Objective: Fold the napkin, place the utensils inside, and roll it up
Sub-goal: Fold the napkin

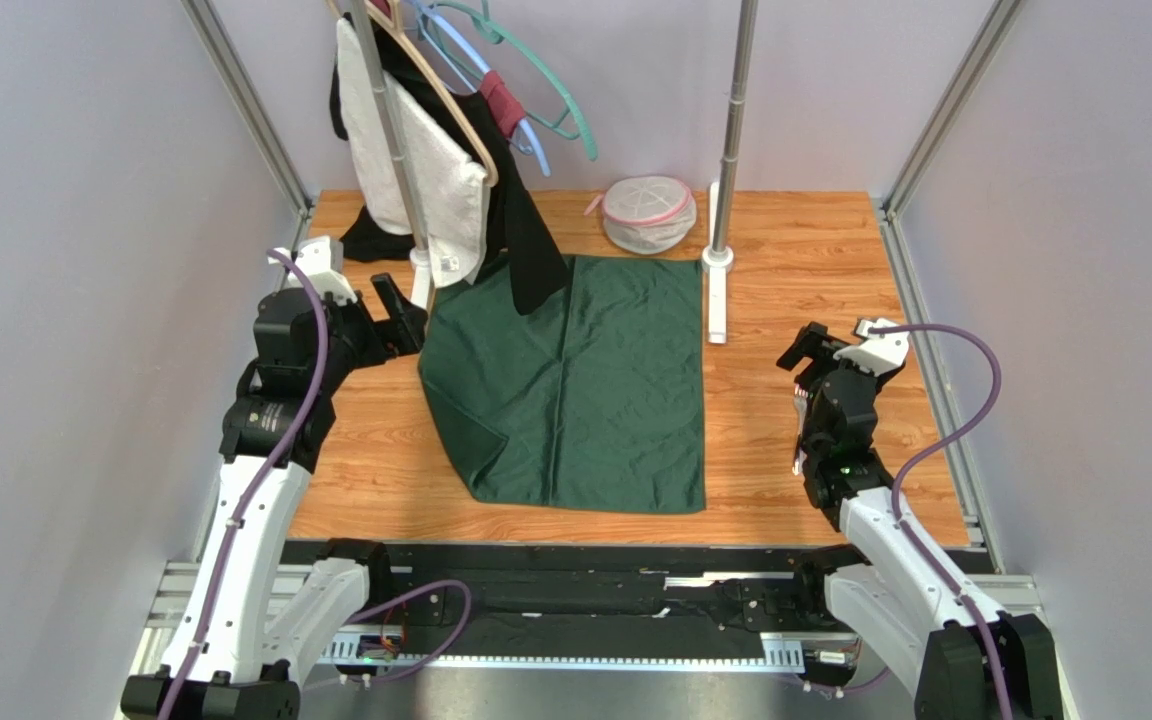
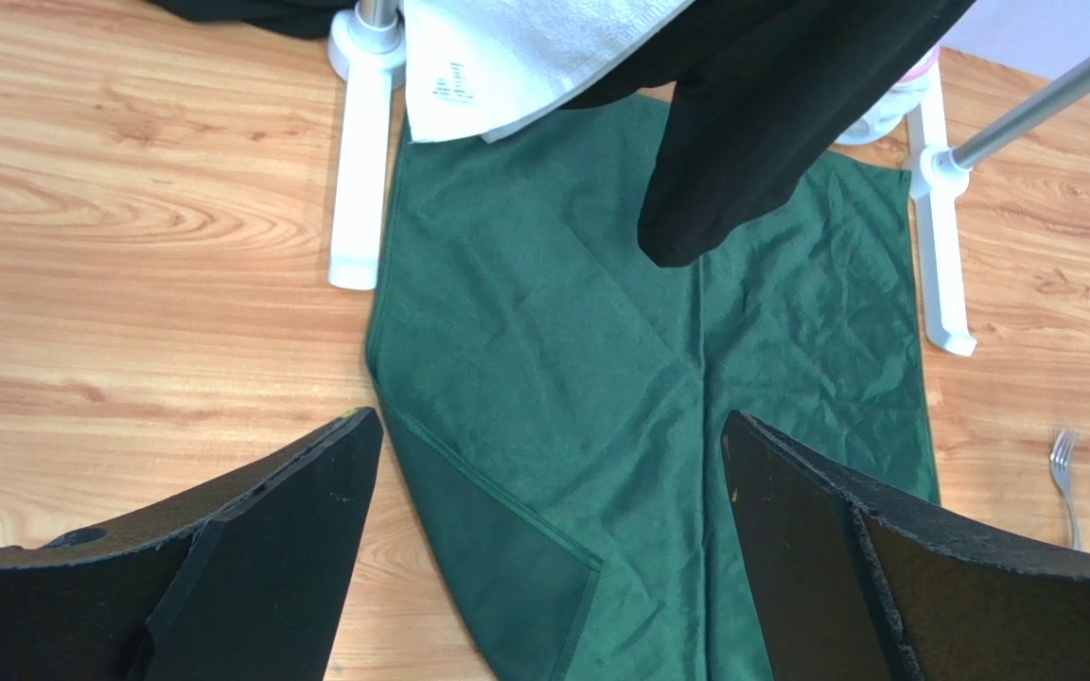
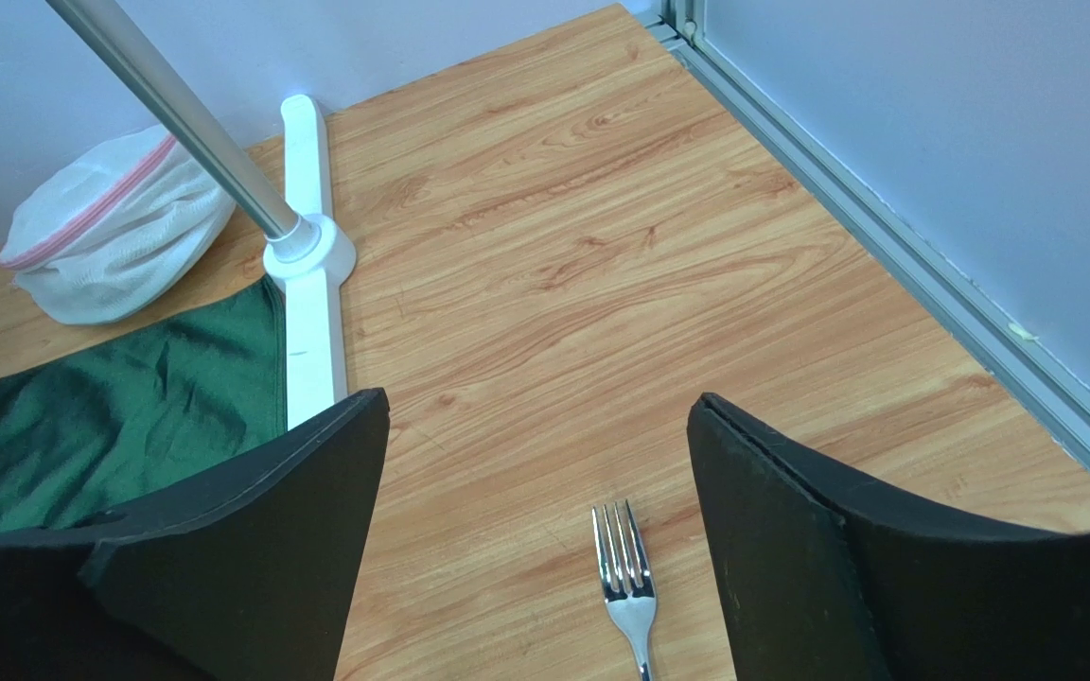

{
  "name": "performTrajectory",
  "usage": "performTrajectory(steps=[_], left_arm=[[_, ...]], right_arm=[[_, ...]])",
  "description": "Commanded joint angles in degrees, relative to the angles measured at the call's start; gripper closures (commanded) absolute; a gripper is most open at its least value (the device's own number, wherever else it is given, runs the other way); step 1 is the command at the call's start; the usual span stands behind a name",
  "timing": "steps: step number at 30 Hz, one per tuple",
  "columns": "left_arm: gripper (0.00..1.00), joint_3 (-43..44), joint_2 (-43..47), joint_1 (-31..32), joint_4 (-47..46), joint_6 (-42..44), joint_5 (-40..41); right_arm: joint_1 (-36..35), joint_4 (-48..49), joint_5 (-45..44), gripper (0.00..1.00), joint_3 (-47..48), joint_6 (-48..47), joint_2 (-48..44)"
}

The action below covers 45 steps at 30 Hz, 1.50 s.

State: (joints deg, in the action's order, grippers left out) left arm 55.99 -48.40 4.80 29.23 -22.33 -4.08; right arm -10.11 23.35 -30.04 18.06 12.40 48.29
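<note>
The dark green napkin lies spread flat on the wooden table, its near-left corner folded over onto itself. My left gripper hovers at the napkin's left edge, open and empty; in the left wrist view the cloth fills the gap between the fingers. A silver fork lies on bare wood right of the napkin, tines pointing away from me, also seen in the left wrist view as a fork. My right gripper hangs above it, open. The arm partly hides the fork in the top view.
A clothes rack stands over the napkin's far edge on white feet. Its hangers carry a white towel and a black garment that dangles over the napkin. A white mesh bag sits at the back. Walls close both sides.
</note>
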Motion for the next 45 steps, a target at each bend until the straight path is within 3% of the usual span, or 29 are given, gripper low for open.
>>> performTrajectory(steps=[1, 8, 10, 13, 14, 22, 26, 30, 35, 45], left_arm=[[0.01, -2.54, 3.31, -0.14, -3.13, 2.90, 0.65], [0.01, -5.89, 3.32, -0.05, -3.57, 4.31, -0.49], [0.05, -5.37, 2.62, 1.08, -2.52, 4.83, 0.55], [0.07, -4.14, 0.68, 10.55, 0.82, 5.45, 10.90], [0.07, -4.22, -0.63, 17.20, 1.43, 5.19, 16.15], [0.25, -6.60, -16.53, 36.15, -1.20, -3.24, 24.63], [0.43, -6.33, -25.05, 37.04, -2.59, -5.01, 25.17], [0.50, -6.42, -30.07, 36.95, -4.10, -5.36, 25.61], [0.51, -5.80, -36.40, 36.95, -5.06, -6.23, 21.75], [0.51, -7.91, -39.49, 36.95, -5.33, -9.13, 21.48]], right_arm=[[0.00, 1.26, -2.13, 0.18, 2.32, 1.31, -0.13], [-0.09, 0.64, -2.21, 0.18, 2.59, 1.66, -0.22], [0.00, 0.55, -2.21, 0.18, 2.50, 1.92, -0.13], [0.00, 0.38, -2.13, 0.18, 2.59, 2.19, 0.31], [0.00, 0.12, -2.21, 0.18, 2.94, 2.27, 0.40], [0.00, -1.47, -2.74, 0.18, 3.20, 2.54, 0.14], [0.00, -1.38, -2.48, 0.18, 3.29, 2.80, 0.66], [0.00, -1.38, -2.39, 0.18, 3.56, 2.80, 1.01], [0.00, -1.12, -2.21, 0.18, 3.64, 2.98, 1.37], [0.09, -1.47, -2.30, 0.18, 3.91, 3.15, 1.98]])
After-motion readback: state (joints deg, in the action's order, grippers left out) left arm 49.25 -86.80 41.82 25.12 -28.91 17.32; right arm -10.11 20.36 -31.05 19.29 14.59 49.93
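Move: The left hand is wide open, high over the napkin's left side; the tip of the napkin's folded-over flap lies about 13 cm to its right, 3 cm back and 25 cm below. The napkin's middle crease runs some 8 cm farther right of that tip. The left rack foot stands about 23 cm ahead of the hand, roughly in line with it. From the right hand the tip is about 49 cm left, 6 cm back and 15 cm lower. Left hand sinks about 24 cm, swinging 13 cm right to the flap's tip, fingers pitching down and half closing. ##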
